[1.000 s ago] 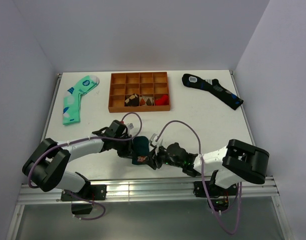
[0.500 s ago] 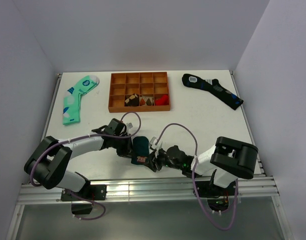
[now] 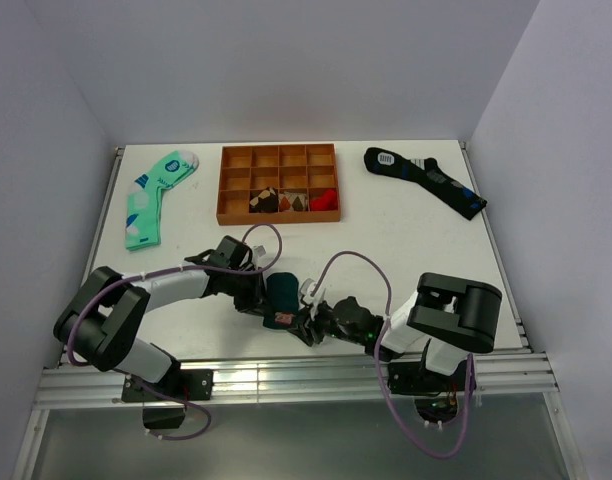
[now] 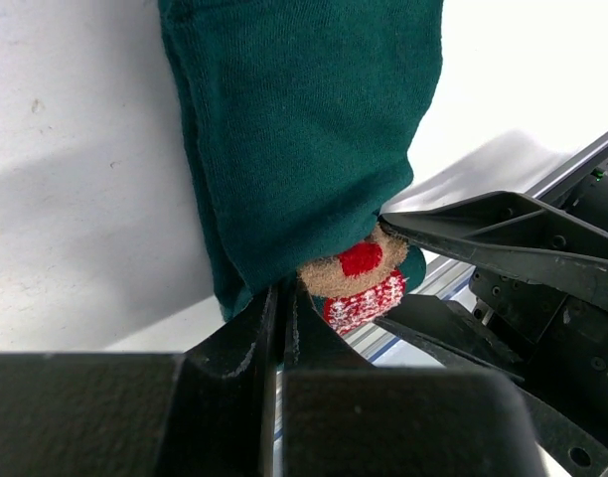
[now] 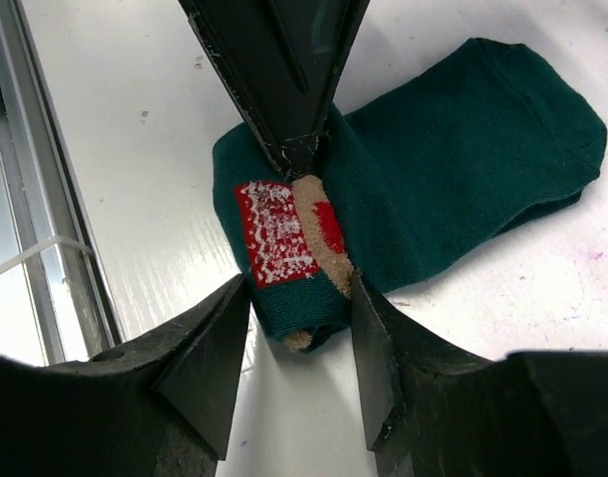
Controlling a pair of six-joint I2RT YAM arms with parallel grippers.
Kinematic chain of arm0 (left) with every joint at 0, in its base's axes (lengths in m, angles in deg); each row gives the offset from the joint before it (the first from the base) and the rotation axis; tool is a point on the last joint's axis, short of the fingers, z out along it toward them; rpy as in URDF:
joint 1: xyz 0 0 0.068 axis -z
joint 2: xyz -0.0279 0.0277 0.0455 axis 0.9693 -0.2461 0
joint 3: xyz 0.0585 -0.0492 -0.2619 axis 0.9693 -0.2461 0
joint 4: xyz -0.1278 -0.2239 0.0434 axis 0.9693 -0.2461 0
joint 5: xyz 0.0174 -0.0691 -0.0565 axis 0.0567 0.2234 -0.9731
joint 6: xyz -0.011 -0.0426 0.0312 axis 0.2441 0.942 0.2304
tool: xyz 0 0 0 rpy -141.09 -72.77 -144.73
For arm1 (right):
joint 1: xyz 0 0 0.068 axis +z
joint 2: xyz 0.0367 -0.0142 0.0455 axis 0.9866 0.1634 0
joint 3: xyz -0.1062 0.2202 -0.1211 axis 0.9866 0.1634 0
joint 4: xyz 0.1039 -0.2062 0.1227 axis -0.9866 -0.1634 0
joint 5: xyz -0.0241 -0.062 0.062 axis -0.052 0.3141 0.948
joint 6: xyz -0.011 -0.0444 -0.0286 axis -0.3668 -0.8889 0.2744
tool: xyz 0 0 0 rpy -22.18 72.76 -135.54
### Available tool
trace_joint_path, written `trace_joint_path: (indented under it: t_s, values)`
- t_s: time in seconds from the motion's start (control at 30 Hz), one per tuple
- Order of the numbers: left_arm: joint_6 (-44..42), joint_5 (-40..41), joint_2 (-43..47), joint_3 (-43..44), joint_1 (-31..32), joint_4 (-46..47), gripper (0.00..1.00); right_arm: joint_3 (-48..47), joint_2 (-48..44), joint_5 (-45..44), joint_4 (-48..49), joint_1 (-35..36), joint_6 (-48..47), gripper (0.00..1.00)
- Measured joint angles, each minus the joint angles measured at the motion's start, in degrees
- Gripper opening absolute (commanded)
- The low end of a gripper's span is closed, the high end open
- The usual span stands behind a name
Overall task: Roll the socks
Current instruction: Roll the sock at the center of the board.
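Note:
The dark teal socks (image 3: 281, 296) lie near the table's front edge, their near end folded over so the red, white and brown figure (image 5: 284, 234) faces up. My left gripper (image 4: 284, 290) comes in from the left and is shut on the fabric at the fold, right beside the figure (image 4: 359, 283). From the right, my right gripper (image 5: 297, 288) stands open astride the folded end. One of its fingers (image 5: 369, 338) touches the socks (image 5: 453, 149), and the other is just off the edge. Seen from above, both grippers meet at the socks, the left (image 3: 266, 302) and the right (image 3: 304, 318).
An orange compartment tray (image 3: 226, 185) with a few small items stands at the back middle. A mint-green patterned sock (image 3: 151, 195) lies at the back left, and a black sock with blue patches (image 3: 426, 180) at the back right. A metal rail (image 3: 286, 375) runs along the near edge.
My right arm has folded in leftward, bringing its open gripper closer around the socks' folded end. The left gripper and the socks have barely moved.

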Motion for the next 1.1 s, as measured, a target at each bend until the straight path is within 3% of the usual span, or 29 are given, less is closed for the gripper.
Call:
trace_joint_path:
  t_s: [0.2, 0.37, 0.53, 1.1]
  values:
    - [0.15, -0.46, -0.37, -0.37, -0.2, 0.9, 0.01, 0.22, 1.29, -0.42, 2.01, 0.13, 0.02, 0.44]
    - [0.81, -1.07, -0.94, -1.09, -0.59, 2.54, 0.0, -0.13, 1.68, -0.35, 2.08, 0.17, 0.59, 0.3]
    - [1.29, -1.09, -0.9, -1.64, -0.76, 3.48, 0.0, -0.61, 1.51, 0.26, 1.11, -0.13, 2.69, 0.29]
    - [5.53, 11.72, 8.63, -6.43, 1.92, 5.84, 0.07, -9.42, -2.82, 6.88, -21.11, -5.25, 20.11, 0.18]
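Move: The sock's rolled-up end, reindeer patch on top, lies just off the right hand's open tips, about 3 cm to the left, 2 cm ahead and 1 cm lower. The flat rest of the sock runs on outward, its middle some 9 cm ahead and 4 cm left. The left fingertips are roughly 4 cm ahead and 6 cm left. From the shut left hand the rolled end lies about 4 cm to the right and 2 cm back. Leftward by about 2 cm into the sock's rolled end goes the right hand, fingers closing to pinch its right side, while it rolls some 25 degrees, top tipping forward, and eases slightly back right near the end. The left hand keeps its shut fingers on the roll's left side, dips slightly, then drifts forward and left with a small counter-clockwise turn. ##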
